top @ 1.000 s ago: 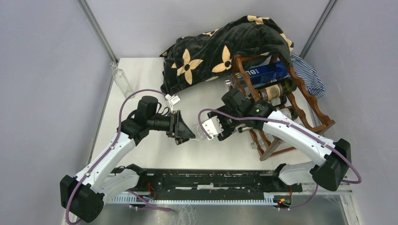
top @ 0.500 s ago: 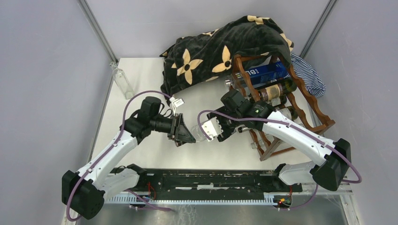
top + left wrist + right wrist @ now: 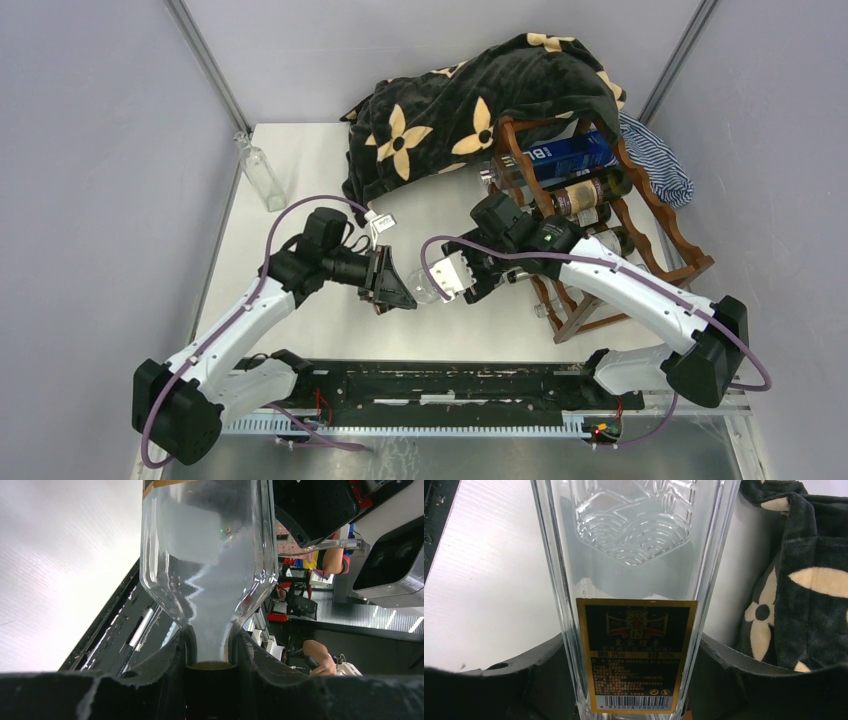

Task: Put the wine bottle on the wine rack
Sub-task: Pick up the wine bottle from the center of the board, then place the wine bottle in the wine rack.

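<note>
The wine bottle (image 3: pixel 425 283) is clear glass with a black and gold label (image 3: pixel 636 655). It hangs level above the table between my two grippers. My left gripper (image 3: pixel 400 290) is shut on its thin neck (image 3: pixel 210 647), with both black fingers (image 3: pixel 165 665) pressed against the glass. My right gripper (image 3: pixel 455 275) is shut on the bottle's square body (image 3: pixel 636 555), near its base. The wine rack (image 3: pixel 672 232), dark reddish-brown with wavy rails, stands at the right behind my right arm.
A black blanket with beige flowers (image 3: pixel 470 100) drapes over the rack's top and the back of the table. The rack holds a blue box (image 3: pixel 560 158) and a dark bottle (image 3: pixel 590 190). A small clear bottle (image 3: pixel 262 178) stands at the far left. Striped cloth (image 3: pixel 655 160) lies behind the rack.
My left gripper has hardly moved and its jaws have narrowed onto the bottle's neck. The right arm and the bottle have stayed in place.
</note>
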Controlling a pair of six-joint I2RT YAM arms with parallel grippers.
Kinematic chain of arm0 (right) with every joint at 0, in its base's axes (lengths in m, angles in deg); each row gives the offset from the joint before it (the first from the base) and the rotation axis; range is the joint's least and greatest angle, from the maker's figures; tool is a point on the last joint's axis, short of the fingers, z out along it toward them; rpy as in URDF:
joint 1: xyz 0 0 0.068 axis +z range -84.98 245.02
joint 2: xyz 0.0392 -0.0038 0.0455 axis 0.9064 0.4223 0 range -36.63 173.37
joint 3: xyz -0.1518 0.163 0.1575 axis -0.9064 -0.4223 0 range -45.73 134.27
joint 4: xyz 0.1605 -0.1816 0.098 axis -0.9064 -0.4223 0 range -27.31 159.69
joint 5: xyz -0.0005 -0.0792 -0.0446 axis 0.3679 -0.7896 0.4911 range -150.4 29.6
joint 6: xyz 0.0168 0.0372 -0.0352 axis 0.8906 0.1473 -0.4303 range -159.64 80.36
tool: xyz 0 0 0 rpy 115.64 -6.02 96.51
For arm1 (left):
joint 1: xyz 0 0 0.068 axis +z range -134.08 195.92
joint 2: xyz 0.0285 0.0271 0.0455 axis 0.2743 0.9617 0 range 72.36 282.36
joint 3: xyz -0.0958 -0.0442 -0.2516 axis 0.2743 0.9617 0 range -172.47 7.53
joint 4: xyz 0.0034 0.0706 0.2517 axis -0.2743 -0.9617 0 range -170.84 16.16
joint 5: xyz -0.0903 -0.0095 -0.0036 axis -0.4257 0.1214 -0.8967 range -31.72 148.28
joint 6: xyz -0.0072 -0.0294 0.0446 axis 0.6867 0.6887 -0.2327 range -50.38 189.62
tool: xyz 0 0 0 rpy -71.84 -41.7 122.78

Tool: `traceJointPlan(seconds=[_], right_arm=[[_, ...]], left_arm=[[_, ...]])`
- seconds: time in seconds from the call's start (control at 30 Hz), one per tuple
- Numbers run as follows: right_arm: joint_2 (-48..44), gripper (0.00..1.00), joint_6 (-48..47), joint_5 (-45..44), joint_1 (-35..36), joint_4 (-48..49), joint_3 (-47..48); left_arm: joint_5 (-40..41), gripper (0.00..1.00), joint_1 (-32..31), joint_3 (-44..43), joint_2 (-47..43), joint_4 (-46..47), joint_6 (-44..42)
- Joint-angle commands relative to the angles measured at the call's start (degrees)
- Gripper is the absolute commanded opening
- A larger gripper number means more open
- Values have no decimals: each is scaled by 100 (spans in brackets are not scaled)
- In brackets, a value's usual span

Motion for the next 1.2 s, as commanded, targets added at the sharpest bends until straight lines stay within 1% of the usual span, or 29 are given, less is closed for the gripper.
traceJointPlan(seconds=[0.0,0.07,0.1,0.3,0.47,0.57,0.63,0.77,0.9,1.0,1.17], right_arm=[[-216,67,181,249,32,430,312],[-212,93,253,388,32,266,443],[-217,98,264,473,31,172,531],[-168,98,119,1106,-10,-710,1303],[-91,98,-416,2010,-260,-1758,2159],[-52,98,-734,2599,-463,-2322,2600],[-80,98,-782,2784,-601,-2441,2735],[-162,98,-754,2779,-754,-2361,2635],[-316,98,163,2659,-1059,-1503,2524],[-378,98,899,2652,-1475,-820,2599],[-450,98,1710,2520,-1933,-91,2642]], left_arm=[[-543,2,-50,-191,-350,508,-20],[-504,2,-48,-147,-431,525,-13],[-464,2,-53,-130,-461,529,-13],[-252,2,-47,-106,-654,388,-258],[-112,2,-48,-73,-774,452,-328],[-120,2,-51,37,-802,717,-170],[-126,2,-47,114,-828,993,30],[-100,2,-47,269,-904,1773,614],[-85,2,-105,319,-983,2076,753],[47,2,-376,407,-1015,2436,907],[588,2,-994,488,-945,3126,977]])
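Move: Lying roughly level between the two hands, the wine bottle is held at both ends: its middle is about 9 cm to the right and 3 cm ahead of the left hand, which has the neck. From the right hand, around the base end, that middle lies some 5 cm left and 2 cm back. The wine rack's middle is about 23 cm right of the right hand, 6 cm ahead and 8 cm lower; the blanket lies some 25 cm straight ahead of it, 10 cm lower. Opening wide first, the right fingers let go of the bottle's body, and the hand climbs about 17 cm up off it, drawing back some 4 cm on the way and then coming forward again, while its fingers swing up by roughly 25 degrees from steeply down towards pointing left. The left hand keeps its pinch on the neck, bobbing up and down by a couple of centimetres and ending slightly farther right. ##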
